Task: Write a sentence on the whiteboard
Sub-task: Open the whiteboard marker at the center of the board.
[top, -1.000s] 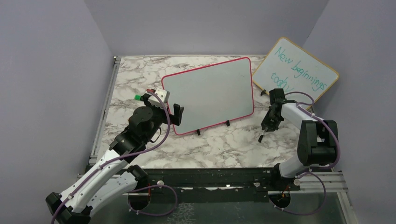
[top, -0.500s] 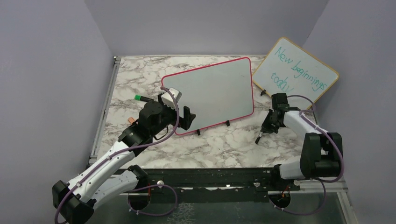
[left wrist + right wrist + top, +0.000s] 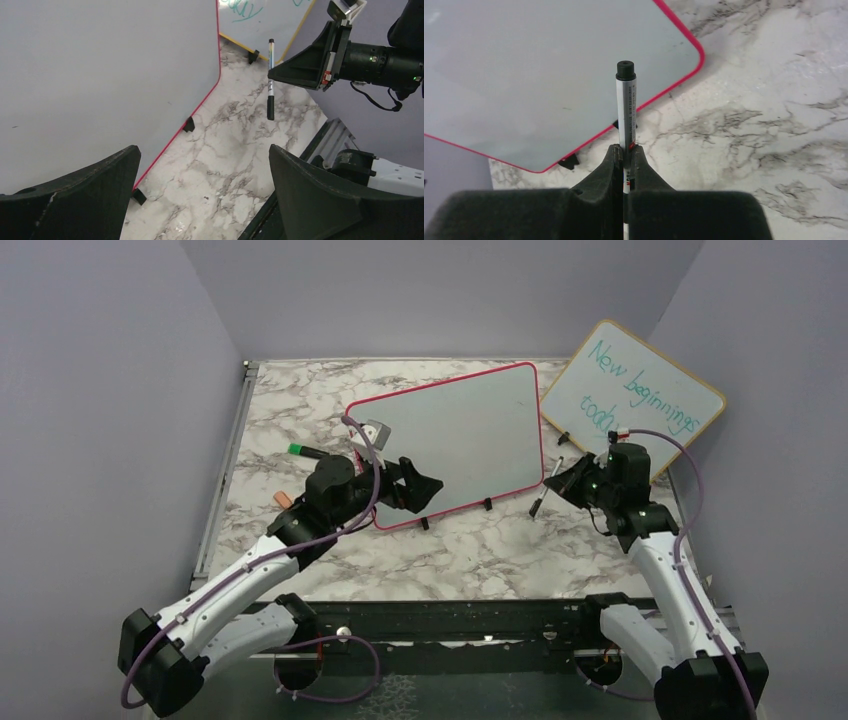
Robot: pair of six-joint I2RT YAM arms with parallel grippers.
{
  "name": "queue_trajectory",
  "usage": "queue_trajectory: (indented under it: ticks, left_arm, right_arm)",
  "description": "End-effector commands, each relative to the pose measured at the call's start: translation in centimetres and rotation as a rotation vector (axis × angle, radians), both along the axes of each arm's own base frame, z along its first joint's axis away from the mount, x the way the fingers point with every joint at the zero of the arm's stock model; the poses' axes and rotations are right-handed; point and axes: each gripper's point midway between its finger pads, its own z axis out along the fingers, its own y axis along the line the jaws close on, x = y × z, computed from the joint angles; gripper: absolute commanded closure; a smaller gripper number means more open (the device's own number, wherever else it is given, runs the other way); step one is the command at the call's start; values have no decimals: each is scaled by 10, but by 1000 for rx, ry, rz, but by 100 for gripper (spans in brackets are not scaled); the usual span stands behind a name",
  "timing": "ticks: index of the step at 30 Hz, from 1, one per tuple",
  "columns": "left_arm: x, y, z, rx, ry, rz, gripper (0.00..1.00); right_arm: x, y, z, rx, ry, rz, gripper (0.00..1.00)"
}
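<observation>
The whiteboard (image 3: 450, 435) with its pink-red frame stands tilted on small black feet in the middle of the table. Its face (image 3: 544, 60) is blank and no sentence shows on it. My right gripper (image 3: 566, 480) is raised just right of the board's lower right corner, shut on a slim silver marker with black ends (image 3: 626, 105). The marker (image 3: 542, 498) sticks out toward the board and hangs clear of the table in the left wrist view (image 3: 270, 75). My left gripper (image 3: 418, 488) stands wide open in front of the board's lower left part (image 3: 100, 75), nothing between its fingers.
A wooden-framed board with teal writing (image 3: 640, 390) leans at the back right, close behind my right arm. A green-capped marker (image 3: 300, 450) lies at the table's left, with a small orange piece (image 3: 284, 500) nearer me. A metal rail (image 3: 480, 615) runs along the near edge.
My right gripper closed on the marker on the table, lifted it and swung it up toward the whiteboard. My left gripper moved right along the board's lower left, staying open.
</observation>
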Motion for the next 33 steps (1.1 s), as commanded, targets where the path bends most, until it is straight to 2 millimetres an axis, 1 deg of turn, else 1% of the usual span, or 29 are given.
queue_trajectory:
  ticks: [1, 5, 8, 10, 13, 15, 17, 20, 25, 28, 31, 33]
  left_arm:
    - [-6, -32, 6, -106, 5, -61, 2]
    - [-8, -52, 1, -105, 0, -42, 6]
    - [-8, -71, -2, -103, 25, -58, 7]
    - [-8, -85, -6, -100, 49, -87, 8]
    - [-10, -103, -1, -136, 83, -138, 10]
    - [-11, -114, -5, -155, 114, -163, 13]
    - [-10, -121, -9, -173, 151, -165, 17]
    - [-11, -130, -9, -199, 181, -186, 22]
    - [-16, -143, -9, -216, 203, -211, 30]
    - [-17, -152, -11, -213, 207, -222, 33]
    - [-19, -160, -11, -230, 231, -247, 35]
    - [-18, -162, -11, -248, 238, -245, 37]
  right_arm:
    - [4, 22, 31, 120, -112, 41, 100]
    - [8, 27, 48, 149, -170, 38, 99]
    - [12, 33, 55, 172, -193, 52, 100]
    - [14, 40, 59, 194, -215, 82, 100]
    - [13, 55, 65, 238, -242, 131, 100]
    - [11, 64, 69, 259, -256, 156, 100]
    - [10, 72, 72, 286, -267, 180, 99]
    - [8, 80, 78, 319, -285, 212, 99]
    - [7, 80, 86, 335, -306, 202, 100]
    - [5, 83, 90, 346, -315, 220, 99]
    - [3, 86, 87, 355, -304, 231, 100]
    - [4, 88, 93, 366, -329, 247, 99]
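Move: The capped marker end hangs about 25 cm to the left hand's right, level ahead and roughly 12 cm lower. From the right hand, gripping the barrel, the cap is some 4 cm back, 3 cm left and 3 cm below. The pink-framed board's centre lies about 23 cm ahead of the left hand, 4 cm right; its right clip is 8 cm ahead, 15 cm right, both 24 cm below. Left hand sweeps 15 cm right towards the cap, fingers a third closed; right raises the held marker leftward. ##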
